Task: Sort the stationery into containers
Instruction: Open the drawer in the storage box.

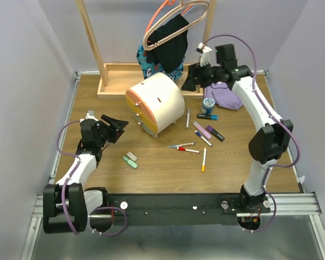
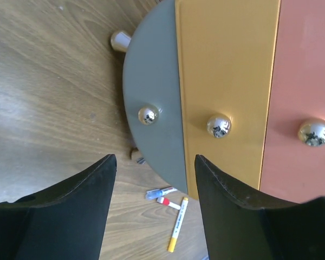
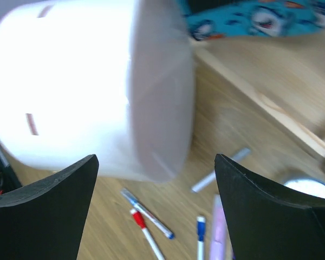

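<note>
The cream chest (image 1: 161,96) stands at mid table, its orange and yellow drawers (image 1: 137,109) shut and facing my left gripper (image 1: 119,129). That gripper (image 2: 154,160) is open and empty, just short of the grey drawer (image 2: 151,70), the yellow drawer (image 2: 227,70) and the orange drawer (image 2: 306,70). My right gripper (image 1: 190,81) hangs open and empty behind the chest (image 3: 86,81). Pens lie right of the chest: a red-capped pen (image 1: 188,150), an orange-tipped pen (image 1: 203,160), a pink marker (image 1: 201,130) and a blue pen (image 3: 200,238). A green eraser (image 1: 129,162), a grey eraser (image 1: 131,156) and a blue jar (image 1: 208,103) also show.
A wooden rack base (image 1: 119,86) runs along the back, with clothes on hangers (image 1: 170,46) above it. A purple cloth (image 1: 226,96) lies at the back right beside the jar. The chest has short feet (image 2: 119,40) on the wooden table (image 1: 97,173).
</note>
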Controlling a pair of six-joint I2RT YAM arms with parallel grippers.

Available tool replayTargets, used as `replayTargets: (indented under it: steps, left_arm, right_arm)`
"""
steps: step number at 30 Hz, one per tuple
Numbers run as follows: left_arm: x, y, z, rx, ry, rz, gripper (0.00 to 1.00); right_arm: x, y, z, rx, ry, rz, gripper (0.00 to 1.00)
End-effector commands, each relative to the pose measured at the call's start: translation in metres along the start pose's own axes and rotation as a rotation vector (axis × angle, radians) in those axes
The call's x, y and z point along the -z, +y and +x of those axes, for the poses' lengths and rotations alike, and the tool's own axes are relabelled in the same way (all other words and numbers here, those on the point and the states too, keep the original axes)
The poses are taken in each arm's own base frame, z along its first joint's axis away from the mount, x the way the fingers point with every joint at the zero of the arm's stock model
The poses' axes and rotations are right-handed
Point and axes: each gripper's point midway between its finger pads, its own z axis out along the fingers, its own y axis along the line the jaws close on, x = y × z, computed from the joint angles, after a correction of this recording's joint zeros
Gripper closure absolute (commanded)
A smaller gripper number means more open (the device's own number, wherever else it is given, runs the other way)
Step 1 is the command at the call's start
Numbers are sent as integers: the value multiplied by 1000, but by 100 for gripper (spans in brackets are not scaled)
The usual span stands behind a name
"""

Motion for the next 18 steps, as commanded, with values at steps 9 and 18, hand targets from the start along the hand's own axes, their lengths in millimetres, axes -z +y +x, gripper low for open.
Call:
replayTargets:
  steps: [9, 18]
  left_arm:
    - [-38, -15, 10, 122, 145, 160, 49]
    - [-73, -15, 17, 220, 261, 195, 61]
  right_arm:
    - [-44, 90, -40, 109, -70, -90, 5]
    - [-53, 91, -39, 135, -66, -75, 5]
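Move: The bottom drawer's knob lies about 7 cm ahead of the left hand, 7 cm to its right and 6 cm lower; the middle knob is about level in height with the hand, 7 cm ahead and 6 cm right. The eraser lies on the table some 7 cm back, 4 cm right and 11 cm down. From the right hand, the storage box's middle is roughly 14 cm left, 4 cm back and 14 cm below, with the blue tin about 5 cm right, 5 cm back and 20 cm down. The left hand goes steadily forward, down and to the right by about 7 cm in all, towards the bottom drawer's knob, rolling its left side down some 15 degrees as its fingers close from about two thirds open to less than half, still short of the knob. Meanwhile the right hand, fingers still wide open, swings quickly about 10 cm left towards and over the storage box, rising some 4 cm before easing slightly down again, and grips nothing. ##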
